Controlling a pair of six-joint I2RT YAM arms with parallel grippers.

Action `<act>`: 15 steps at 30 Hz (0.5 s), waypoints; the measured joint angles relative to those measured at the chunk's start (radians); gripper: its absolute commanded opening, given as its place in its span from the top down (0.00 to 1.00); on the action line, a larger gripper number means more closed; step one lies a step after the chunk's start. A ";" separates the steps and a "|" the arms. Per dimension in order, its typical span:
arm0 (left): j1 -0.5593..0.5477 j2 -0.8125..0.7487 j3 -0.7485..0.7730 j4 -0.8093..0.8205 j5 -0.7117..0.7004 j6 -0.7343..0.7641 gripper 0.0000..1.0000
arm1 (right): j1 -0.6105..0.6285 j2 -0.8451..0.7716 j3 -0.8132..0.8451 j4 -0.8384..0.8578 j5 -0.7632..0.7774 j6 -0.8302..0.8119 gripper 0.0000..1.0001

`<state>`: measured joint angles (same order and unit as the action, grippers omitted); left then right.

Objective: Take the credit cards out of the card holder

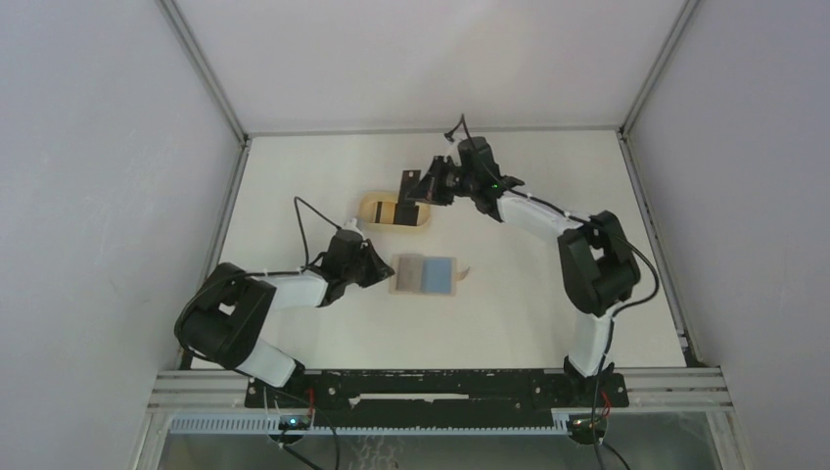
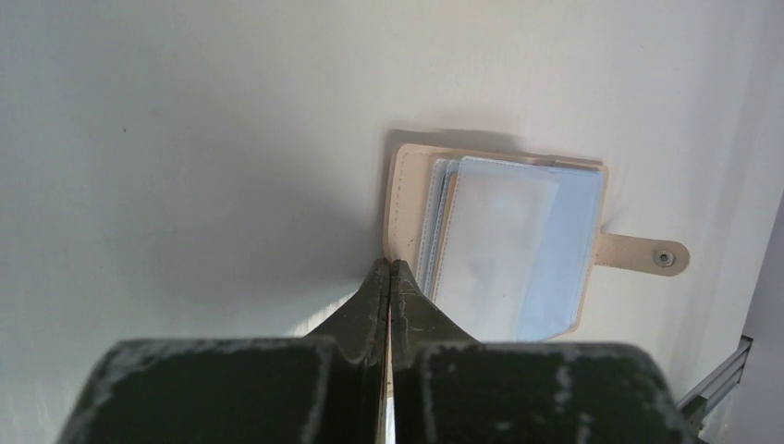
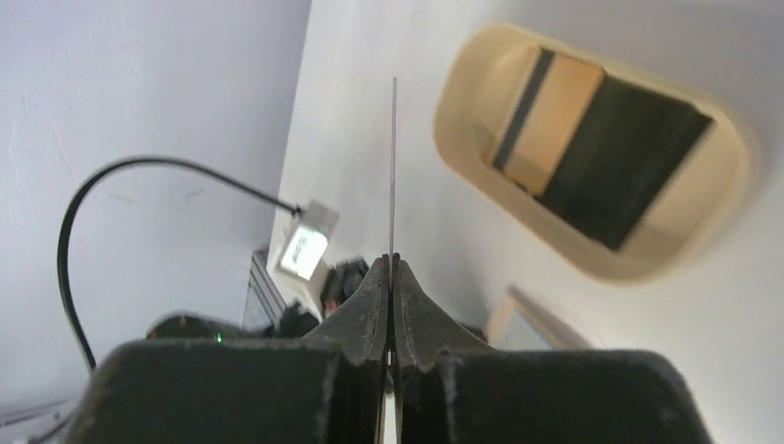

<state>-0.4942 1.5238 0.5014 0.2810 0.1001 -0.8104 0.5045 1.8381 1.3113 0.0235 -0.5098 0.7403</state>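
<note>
The card holder [image 1: 426,274] lies open on the table, tan at its edges with bluish clear sleeves [image 2: 518,240] and a tab [image 2: 643,254] pointing right. My left gripper [image 2: 389,266] is shut, its tips resting at the holder's tan left edge [image 1: 385,271]. Farther back, my right gripper [image 3: 392,261] is shut on a thin credit card [image 3: 393,166] seen edge-on. From above, this dark card [image 1: 406,186] hangs upright over the oval tray, held by the right gripper [image 1: 419,186]. A corner of the holder [image 3: 527,319] shows below.
An oval light-wood tray [image 1: 362,209] sits behind the holder; its rim [image 3: 610,266] encloses a tan card with a dark stripe [image 3: 550,120] and a black card [image 3: 619,166]. White walls enclose the table on three sides.
</note>
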 measured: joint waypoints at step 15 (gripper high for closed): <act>0.002 -0.022 -0.038 0.031 0.000 -0.013 1.00 | 0.060 0.352 0.325 -0.130 0.020 0.016 0.92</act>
<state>-0.4923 1.5017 0.4637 0.3122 0.1001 -0.8238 0.5644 2.1902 1.6360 -0.1066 -0.4896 0.7559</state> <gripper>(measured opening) 0.005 0.084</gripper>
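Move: Over the near-right side of the beige tray, the right hand already holds a black card in its fingers. The tray's middle lies about 4 cm ahead, 6 cm left and 15 cm below; the dark panel in the tray is 4 cm ahead, 4 cm left and equally low. The emptied card holder lies some 11 cm back, straight in line and 16 cm down. From the idle left hand, the tray is about 13 cm ahead and 1 cm right, at about its height. Swinging left and a little forward over the tray, the right hand carries the black card some 5 cm left and 3 cm forward, then sinks about 7 cm almost straight down towards the tray floor. The wrist dips the fingertips by roughly 10 degrees as it goes, and the fingers keep their hold on the card. ##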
